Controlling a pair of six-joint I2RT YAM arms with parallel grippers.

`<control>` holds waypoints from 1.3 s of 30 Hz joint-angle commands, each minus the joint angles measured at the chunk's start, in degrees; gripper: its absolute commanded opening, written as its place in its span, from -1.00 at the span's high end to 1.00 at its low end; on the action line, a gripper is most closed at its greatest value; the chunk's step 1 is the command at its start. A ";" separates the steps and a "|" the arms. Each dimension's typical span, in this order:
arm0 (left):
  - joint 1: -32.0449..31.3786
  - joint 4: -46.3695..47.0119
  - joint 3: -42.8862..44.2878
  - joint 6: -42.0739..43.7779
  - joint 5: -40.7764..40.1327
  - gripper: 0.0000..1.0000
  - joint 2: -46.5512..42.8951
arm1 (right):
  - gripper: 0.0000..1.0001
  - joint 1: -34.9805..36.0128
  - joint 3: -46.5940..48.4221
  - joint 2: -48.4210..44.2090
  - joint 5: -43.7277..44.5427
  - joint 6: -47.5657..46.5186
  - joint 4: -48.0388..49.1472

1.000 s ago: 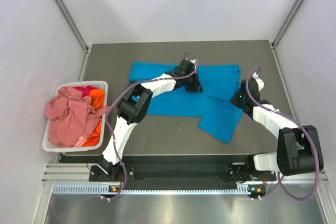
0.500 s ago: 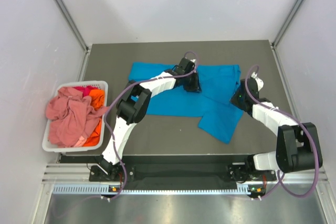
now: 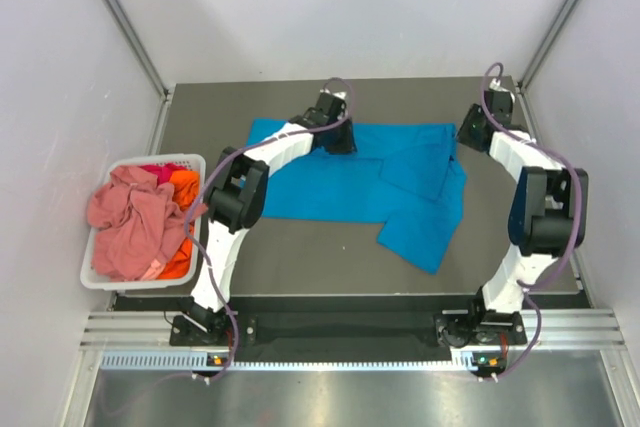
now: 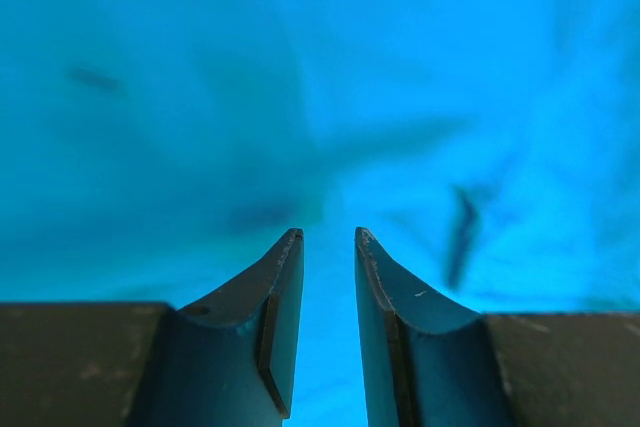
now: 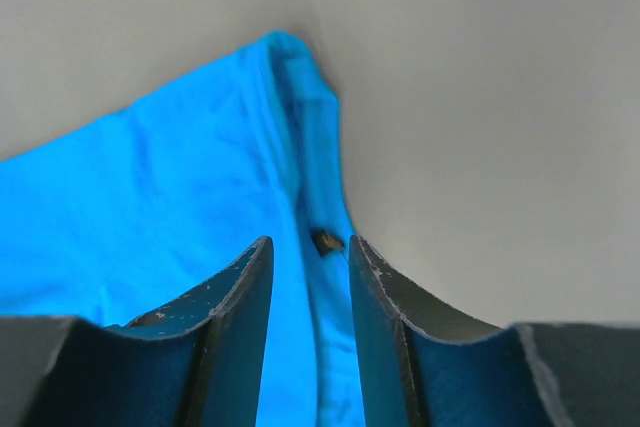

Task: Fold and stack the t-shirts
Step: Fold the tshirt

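A turquoise-blue t-shirt (image 3: pixel 340 187) lies spread on the dark table (image 3: pixel 300 252), its right part folded over in flaps. My left gripper (image 3: pixel 339 142) hovers over the shirt's far edge; in the left wrist view it (image 4: pixel 329 239) stands open, with only blue cloth (image 4: pixel 300 97) beneath and nothing between its fingers. My right gripper (image 3: pixel 468 135) is at the shirt's far right corner. In the right wrist view it (image 5: pixel 308 244) is open above the hem (image 5: pixel 310 147), near a small dark tag (image 5: pixel 326 242). More t-shirts, salmon-pink (image 3: pixel 130 217), orange (image 3: pixel 183 185) and red (image 3: pixel 155 169), sit heaped in a basket.
The white slatted basket (image 3: pixel 150 160) stands at the table's left edge. Pale enclosure walls with metal posts (image 3: pixel 125 22) close in the left, right and far sides. The arms' bases sit on a rail (image 3: pixel 340 332) along the near edge.
Both grippers have opened and let go of the turquoise shirt. The left one drew back toward the far edge; the right arm swung out to the far right corner.
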 commanded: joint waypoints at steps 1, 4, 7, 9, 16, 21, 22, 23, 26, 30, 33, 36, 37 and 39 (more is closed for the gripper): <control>5.07 4.23 0.99 1.26 -0.44 0.35 -1.21 | 0.27 -0.44 5.24 4.07 -5.15 -4.35 1.15; 8.06 5.63 1.08 1.09 0.97 0.35 0.46 | 0.28 -1.06 9.10 8.63 -8.05 -5.14 1.77; 10.52 6.08 1.52 1.00 1.77 0.35 2.04 | 0.28 -1.15 12.62 12.42 -9.90 -6.46 2.12; 11.75 6.34 1.87 1.17 2.12 0.35 2.83 | 0.27 -1.15 14.98 14.01 -9.38 -6.55 1.95; 14.12 7.05 1.78 1.53 1.77 0.35 4.42 | 0.35 -1.41 19.74 19.72 -6.83 -7.26 1.77; 14.74 7.31 0.90 1.61 1.07 0.35 5.12 | 0.68 -2.29 20.27 21.93 -6.04 -6.20 2.47; 14.74 7.05 0.90 1.44 0.98 0.35 5.30 | 0.70 -2.55 20.19 22.45 -5.69 -5.68 2.47; 14.92 7.05 0.99 1.35 0.98 0.35 5.39 | 0.72 -3.16 19.75 22.63 -5.60 -5.41 2.73; 14.92 7.05 0.99 1.26 0.72 0.35 5.91 | 0.71 -5.18 19.40 23.59 -6.30 -3.92 3.17; 15.01 7.57 1.08 0.65 0.98 0.35 6.53 | 0.91 -7.21 20.36 25.09 -10.42 -2.68 4.41; 15.01 9.06 1.17 -0.58 2.56 0.34 6.88 | 1.00 -7.48 22.64 27.11 -12.62 -2.60 4.32; 15.01 10.91 1.43 -2.25 4.31 0.32 7.15 | 1.00 -7.56 25.01 28.60 -12.54 -2.42 4.15; 15.01 11.18 1.69 -2.52 4.49 0.32 7.32 | 1.00 -7.65 26.06 29.91 -12.37 -2.33 3.88; 15.01 11.70 3.09 -2.78 5.28 0.31 8.11 | 1.00 -7.91 30.63 31.67 -12.63 -2.33 1.96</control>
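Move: The right hand, open, has the shirt's far right corner about 8 cm ahead, roughly 1 cm to its left and 7 cm below. The folded flap lies some 12 cm left of this hand and 7 cm back. For the open left hand, the aim seems to be the shirt's far edge, about 12 cm ahead, 11 cm left and 3 cm below. The far left corner is about 31 cm left and 12 cm ahead of the left hand, the same flap 20 cm right and 4 cm back. The right fingers pinch the shirt's far right corner after the hand reaches forward and down about 7 cm each; closing, they draw a little to the right, then pull the cloth forward nearly 3 cm. Meanwhile the open left hand sweeps about 12 cm left and 9 cm forward, sinking slightly and turning some 15 degrees counter-clockwise, then lingers low by the far edge and edges forward. ##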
